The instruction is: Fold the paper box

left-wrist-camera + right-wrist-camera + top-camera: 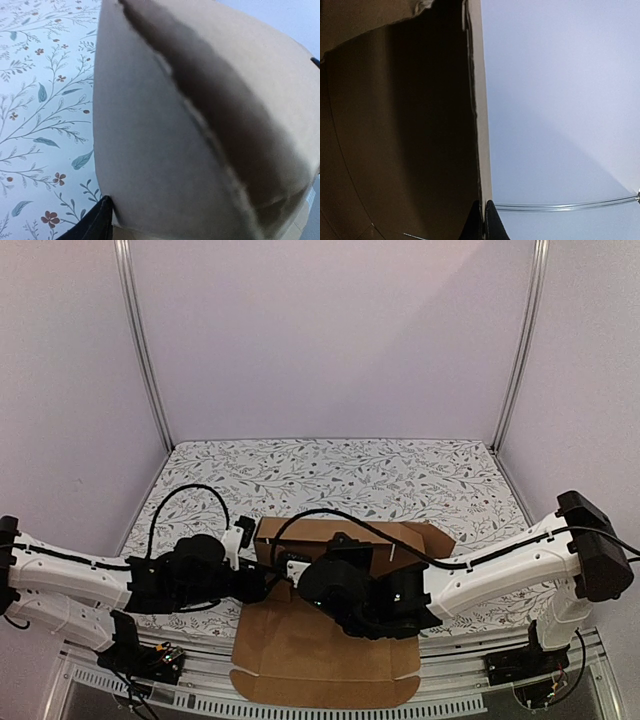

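Note:
The paper box (320, 650) is a brown cardboard sheet lying flat at the table's near edge, with its far wall (345, 538) folded up. At the box's left end my left gripper (268, 583) stands open. In the left wrist view a cardboard flap (165, 165) fills the frame. One black finger (95, 225) shows beside it and the other is hidden behind it. My right gripper (296, 568) reaches in over the sheet, shut on the thin edge of a raised cardboard wall (477, 125). Its fingertips (484, 212) pinch that edge from both sides.
A floral patterned cloth (330, 475) covers the table. Pale walls with metal frame posts (140, 340) close in the back and sides. Black cables (190, 502) loop above both arms. A slotted rail (300, 708) runs along the near edge.

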`<state>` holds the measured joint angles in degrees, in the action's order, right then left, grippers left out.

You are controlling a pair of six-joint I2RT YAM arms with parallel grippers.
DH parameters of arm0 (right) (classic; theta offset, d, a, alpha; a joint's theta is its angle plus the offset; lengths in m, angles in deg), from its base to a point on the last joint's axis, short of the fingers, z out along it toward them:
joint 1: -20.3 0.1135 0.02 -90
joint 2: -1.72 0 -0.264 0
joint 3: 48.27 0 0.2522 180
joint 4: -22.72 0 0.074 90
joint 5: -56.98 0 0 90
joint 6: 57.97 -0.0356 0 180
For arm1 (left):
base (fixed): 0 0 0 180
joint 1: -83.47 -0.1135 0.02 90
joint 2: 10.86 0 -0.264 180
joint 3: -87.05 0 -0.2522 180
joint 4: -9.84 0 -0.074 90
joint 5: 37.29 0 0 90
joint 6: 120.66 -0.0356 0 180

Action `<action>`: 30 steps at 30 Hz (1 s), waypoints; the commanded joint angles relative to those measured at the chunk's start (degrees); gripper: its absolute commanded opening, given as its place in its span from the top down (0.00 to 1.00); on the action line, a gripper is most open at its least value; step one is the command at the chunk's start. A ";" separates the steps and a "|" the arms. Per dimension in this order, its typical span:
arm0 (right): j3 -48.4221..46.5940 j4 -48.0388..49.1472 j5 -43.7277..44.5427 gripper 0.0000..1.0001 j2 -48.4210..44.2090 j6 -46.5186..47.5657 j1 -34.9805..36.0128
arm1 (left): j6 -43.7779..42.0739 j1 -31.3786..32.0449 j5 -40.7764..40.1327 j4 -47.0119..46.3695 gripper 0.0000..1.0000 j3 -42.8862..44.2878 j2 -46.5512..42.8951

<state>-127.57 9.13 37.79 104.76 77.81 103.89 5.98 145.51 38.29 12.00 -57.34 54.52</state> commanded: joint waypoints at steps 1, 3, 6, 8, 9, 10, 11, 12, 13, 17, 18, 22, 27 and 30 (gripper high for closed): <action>-1.21 -4.08 -1.55 1.00 1.90 -4.14 0.90 | -0.25 2.73 -10.52 -1.52 0.39 2.02 2.41; -1.45 -4.31 -1.41 1.00 1.90 -4.35 1.02 | -0.17 3.41 -12.26 -1.78 0.39 2.46 3.82; -1.52 -4.69 -1.43 1.00 1.73 -4.79 1.18 | -0.25 4.31 -14.12 -2.79 0.40 2.90 5.70; -1.62 -4.86 -1.37 1.00 1.72 -5.11 1.29 | -0.58 5.00 -15.25 -3.41 0.41 3.28 6.86; -1.62 -5.02 -1.33 1.00 1.72 -5.20 1.35 | -0.59 5.36 -16.05 -3.41 0.42 3.53 7.34; -1.66 -5.13 -1.26 1.00 1.72 -5.39 1.37 | -0.67 5.71 -16.75 -3.45 0.43 3.82 7.79; -1.63 -5.22 -1.29 1.00 1.69 -5.60 1.52 | -0.76 6.13 -17.41 -3.41 0.44 3.94 8.05; -1.68 -5.32 -1.23 1.00 1.67 -5.72 1.45 | -0.82 6.44 -17.82 -3.45 0.46 3.99 8.27; -1.70 -5.47 -1.27 1.00 1.64 -5.85 1.55 | -0.87 6.71 -18.10 -3.55 0.48 4.05 8.50; -1.74 -5.60 -1.48 1.00 1.63 -6.37 1.70 | -0.78 7.38 -19.59 -4.23 0.58 4.05 9.17; -1.78 -5.71 -1.53 1.00 1.71 -6.60 1.67 | -0.68 7.51 -19.75 -4.57 0.61 4.07 9.42; -2.28 -6.33 -1.51 1.00 1.97 -7.22 1.81 | -0.31 7.89 -20.40 -4.87 0.71 4.89 10.89; -3.63 -8.79 -1.39 1.00 2.57 -8.95 2.25 | 0.02 8.50 -21.28 -5.28 0.80 6.59 12.63; -4.83 -10.24 -1.35 1.00 3.18 -10.40 2.59 | 0.31 8.86 -21.78 -5.34 0.83 7.54 13.88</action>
<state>-130.11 1.43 39.49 105.57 70.90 104.94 6.03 152.44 16.41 9.36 -52.51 66.74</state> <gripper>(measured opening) 0.004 0.187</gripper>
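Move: The box's left side flap stands upright just at the left hand's open fingers, its middle about 2 cm ahead, 1 cm to the right and 1 cm up; one finger is on its outer face. The upper edge of the back wall, still pinched in the right hand, is some 15 cm right of the left hand, 4 cm farther out and 8 cm up. The big near panel lies about 10 cm right, 10 cm back and 8 cm down from it. From the right hand the side flap is roughly 15 cm left, 2 cm back and 7 cm lower. The left side flap is taken between the left hand's fingers: the hand eases some 2 cm forward and about 1 cm down along the flap, turning roughly 15 degrees counter-clockwise with its tips lifting and its left side rising, then closes its wide-open fingers most of the way around the cardboard. The right hand keeps its pinch on the back wall's edge and barely moves. ##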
